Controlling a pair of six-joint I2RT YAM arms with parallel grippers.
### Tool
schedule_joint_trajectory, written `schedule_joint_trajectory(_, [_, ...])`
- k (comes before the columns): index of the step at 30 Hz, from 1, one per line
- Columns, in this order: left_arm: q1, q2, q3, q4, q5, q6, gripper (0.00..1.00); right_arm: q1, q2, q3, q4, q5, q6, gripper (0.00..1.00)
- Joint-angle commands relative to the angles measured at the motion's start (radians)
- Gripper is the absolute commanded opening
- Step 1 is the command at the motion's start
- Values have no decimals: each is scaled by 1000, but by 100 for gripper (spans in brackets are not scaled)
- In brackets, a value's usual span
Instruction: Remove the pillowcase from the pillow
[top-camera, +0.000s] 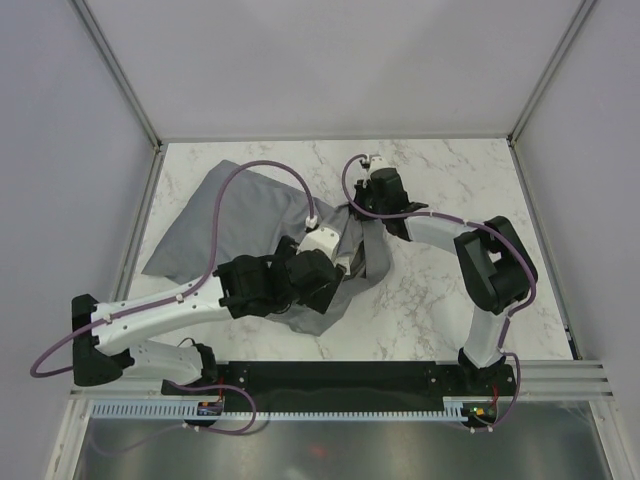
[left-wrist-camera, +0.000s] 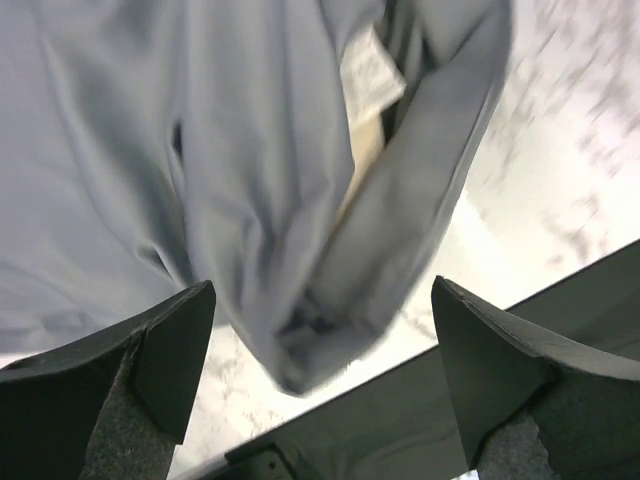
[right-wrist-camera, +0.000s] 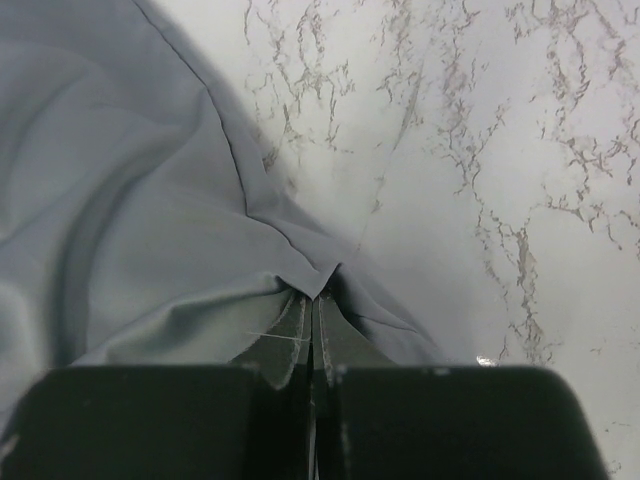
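Note:
The grey pillowcase (top-camera: 215, 230) lies rumpled on the marble table (top-camera: 450, 170), left of centre. The pillow is almost wholly hidden; only a cream sliver (left-wrist-camera: 364, 155) shows in the case's opening, below a white label (left-wrist-camera: 370, 75). My left gripper (top-camera: 322, 277) is open over the case's near right part. In the left wrist view a hanging fold of the pillowcase (left-wrist-camera: 300, 330) sits between the spread fingers (left-wrist-camera: 175, 345), ungripped. My right gripper (top-camera: 360, 215) is shut on the pillowcase's edge (right-wrist-camera: 318, 285), pinching a bunched point of fabric (right-wrist-camera: 150, 200).
The black base rail (top-camera: 350, 375) runs along the near edge and shows under the left gripper (left-wrist-camera: 430, 400). Metal frame posts and white walls enclose the table. Bare marble (right-wrist-camera: 480, 150) lies right of the cloth.

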Motion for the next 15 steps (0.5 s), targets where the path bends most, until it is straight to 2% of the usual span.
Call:
schedule_joint_trajectory(1, [-5,27,145,31,-98,84,97,-2,-44,-28,47,-32,14,0])
schedule_joint_trajectory(6, [12,125,154,180,-113,204,99,-3,-59,-63,67,-49,28,0])
schedule_joint_trajectory(11, [52,214,35,293,-112,249,98,-3,-76,-77,74,-58,36,0])
schedule_joint_trajectory(15, [102,246,-59,397,-165,232,98,-3,-88,-90,77,-66,43,0])
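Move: The pillow shows in the pillowcase's opening, by a white label, about 12 cm ahead of the open left gripper, 6 cm to its right and 14 cm below. The pinched case edge in the right gripper is some 26 cm ahead, 9 cm right and 11 cm lower. The case's near corner lies roughly 5 cm back, straight in line and 18 cm down. From the right gripper, the label is about 14 cm back, 3 cm left, 4 cm below. Swing the left gripper in a hop towards the label in the case's opening: rise about 5 cm while going forward and right, then sink some 10 cm, still forward and finally edging back left, about 6 cm farther out overall. Keep its fingers wide open, pointing a little less steeply. Keep the case edge pinched in the right gripper, easing it back 1 to 2 cm. ##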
